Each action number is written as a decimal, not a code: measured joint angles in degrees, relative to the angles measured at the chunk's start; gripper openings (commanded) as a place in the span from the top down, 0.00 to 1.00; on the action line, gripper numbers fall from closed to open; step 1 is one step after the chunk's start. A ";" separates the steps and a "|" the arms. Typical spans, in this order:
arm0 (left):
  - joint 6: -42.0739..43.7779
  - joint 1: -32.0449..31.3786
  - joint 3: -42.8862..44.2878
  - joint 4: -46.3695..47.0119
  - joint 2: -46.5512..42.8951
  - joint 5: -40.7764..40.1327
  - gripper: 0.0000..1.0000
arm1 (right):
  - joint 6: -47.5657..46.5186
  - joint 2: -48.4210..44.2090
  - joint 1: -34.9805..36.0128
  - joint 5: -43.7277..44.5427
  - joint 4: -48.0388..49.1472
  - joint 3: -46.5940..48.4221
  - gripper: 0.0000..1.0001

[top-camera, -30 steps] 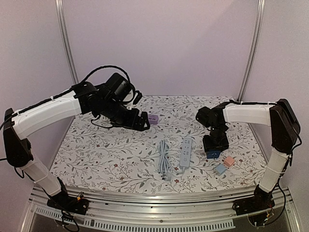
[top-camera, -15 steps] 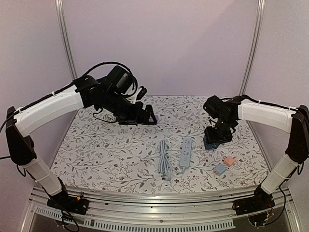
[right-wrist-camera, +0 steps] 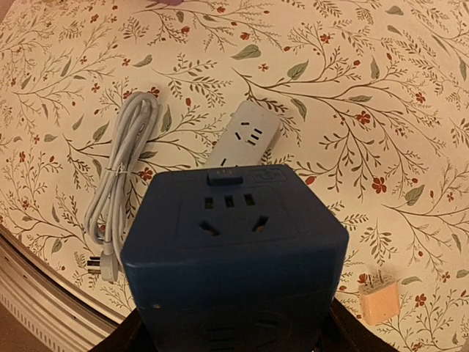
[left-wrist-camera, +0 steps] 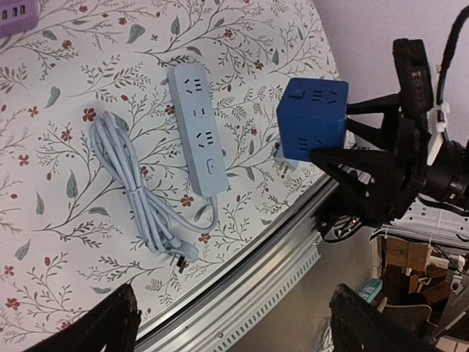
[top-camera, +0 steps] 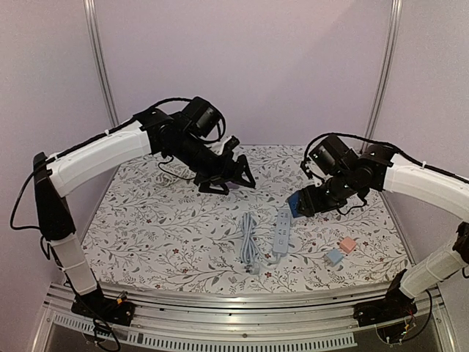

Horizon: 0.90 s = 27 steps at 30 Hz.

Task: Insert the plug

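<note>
My right gripper (top-camera: pixel 306 203) is shut on a dark blue cube plug (top-camera: pixel 298 203) and holds it in the air just right of the white power strip (top-camera: pixel 281 229). In the right wrist view the cube (right-wrist-camera: pixel 234 242) fills the bottom between the fingers, a socket face up, with the strip (right-wrist-camera: pixel 245 136) beyond it. My left gripper (top-camera: pixel 228 183) hangs open and empty over the back middle of the table. Its view shows the strip (left-wrist-camera: pixel 196 128), the strip's coiled cable (left-wrist-camera: pixel 128 183) and the held cube (left-wrist-camera: pixel 311 117).
A pink adapter (top-camera: pixel 347 244) and a light blue one (top-camera: pixel 335 256) lie right of the strip. A purple power strip sits at the back of the cloth. The cable's own plug (right-wrist-camera: pixel 99 265) lies near the metal front rail (left-wrist-camera: pixel 293 249).
The right arm lifted the blue cube off the table and swung it left toward the strip. The left arm rose and moved right toward the table's middle.
</note>
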 measured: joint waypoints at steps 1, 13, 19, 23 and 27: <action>-0.31 0.00 0.90 -0.04 0.90 0.81 0.10 | -0.20 -0.20 0.76 -0.07 0.52 0.00 0.70; -3.41 -0.02 8.57 -0.26 9.46 8.85 0.10 | -4.35 -2.97 7.45 -1.29 7.85 -2.05 0.70; -3.67 -0.39 10.73 -0.24 12.15 11.78 0.10 | -7.13 -4.13 8.74 -1.49 11.10 -3.52 0.70; -4.13 -0.50 12.22 -0.26 13.81 13.53 0.11 | -8.55 -4.72 8.94 -1.75 12.52 -3.76 0.70; -4.26 -0.55 13.70 -0.13 14.97 15.13 0.12 | -9.84 -4.79 9.20 -2.71 13.55 -3.76 0.70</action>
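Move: The blue socket cube sits in the right hand; from the left hand it is about 18 cm right, 2 cm back and 6 cm lower, the mirror of the right hand's way to the left gripper. Beneath the left hand on the table, some 22 cm down, the white power strip lies about 13 cm right and 1 cm back, the coiled cable 4 cm right and 5 cm back. From the right hand, 15 cm down, the strip is 4 cm left and 1 cm ahead, the cable 14 cm left and 3 cm back. Still gripping the blue socket cube, the right hand carries it about 7 cm left towards the left gripper, rising and drawing back a little and turning some 20 degrees counter-clockwise. The left hand, fingers staying wide open, comes about 6 cm right to meet it, its wrist tilting some 15 degrees; both ease off after a quicker start. ##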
